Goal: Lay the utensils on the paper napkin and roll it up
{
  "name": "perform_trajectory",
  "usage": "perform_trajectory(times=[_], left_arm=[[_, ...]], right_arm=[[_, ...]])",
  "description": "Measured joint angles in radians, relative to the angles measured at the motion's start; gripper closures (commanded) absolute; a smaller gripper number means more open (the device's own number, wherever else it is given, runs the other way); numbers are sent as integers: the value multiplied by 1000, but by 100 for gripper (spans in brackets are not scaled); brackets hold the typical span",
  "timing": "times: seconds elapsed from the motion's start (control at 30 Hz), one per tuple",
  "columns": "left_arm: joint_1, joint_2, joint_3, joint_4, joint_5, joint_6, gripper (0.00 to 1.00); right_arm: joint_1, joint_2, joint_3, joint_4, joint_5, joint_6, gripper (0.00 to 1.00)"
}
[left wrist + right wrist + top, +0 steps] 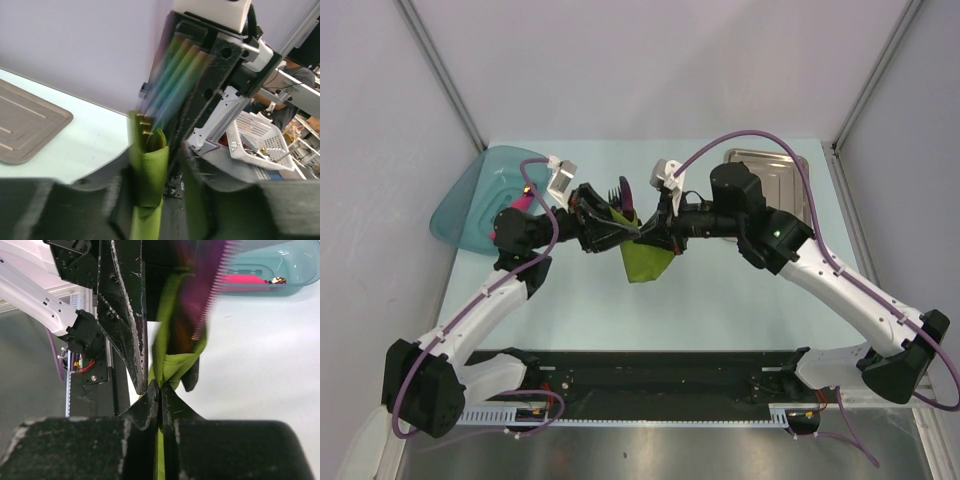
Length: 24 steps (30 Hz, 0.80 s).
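Note:
The olive-green paper napkin (646, 260) is lifted off the table between both grippers, wrapped into a loose roll (148, 170) round the iridescent utensils (172, 75). Their tips stick up out of the roll (623, 194) and show as a purple blur (205, 285) in the right wrist view. My right gripper (160, 390) is shut on a fold of the napkin (180, 365) around the roll's middle. My left gripper (157, 200) straddles the roll from the left (604, 226). The roll lies against one finger (112, 200), with a gap to the other.
A silver metal tray (772, 166) lies at the back right (25, 125). A teal plastic tub (480, 200) sits at the back left, holding a pink bar (242, 280). White walls close the table in on three sides.

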Motion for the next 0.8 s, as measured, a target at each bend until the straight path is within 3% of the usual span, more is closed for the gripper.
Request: perform_trajectory(times=[0.3, 0.47, 0.53, 0.57, 0.6, 0.67, 0.8], left_arm=[[-2, 1, -21, 57, -4, -45, 98], [-2, 2, -24, 67, 0, -61, 100], [1, 2, -25, 66, 1, -66, 100], [3, 2, -25, 66, 1, -68, 100], [5, 2, -25, 64, 1, -70, 100], [14, 2, -25, 59, 2, -74, 100], [39, 3, -25, 57, 2, -88, 100]], right_arm=[[2, -19, -24, 10, 14, -13, 100], [6, -31, -38, 16, 15, -13, 100], [6, -32, -43, 22, 19, -13, 84], [7, -34, -45, 26, 21, -12, 66], [6, -36, -50, 29, 24, -14, 58], [2, -43, -54, 27, 29, -5, 50], [-52, -64, -56, 13, 25, -8, 48]])
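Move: The napkin roll with the utensils stands upright in the air between my half-open left fingers, its middle roughly 1 cm right of that hand's point, 1 cm farther out and 2 cm lower. The fork head is some 5 cm above the left hand point and about 2 cm left, level front to back; the knife head is about 7 cm above it, 1 cm out, no distance sideways. My right fingers still pinch the roll, its middle about 1 cm left of their point, level front to back and 2 cm lower. I shut my left fingers on the rolled napkin beside my right fingertips, pinching it while my right hand keeps its hold nearly in place. Only once that grip is closed do I open the right fingers about halfway and draw that hand about 2 cm to the right and 1 cm forward, away from the roll; my left hand, still gripping, eases barely 1 cm forward and left. ##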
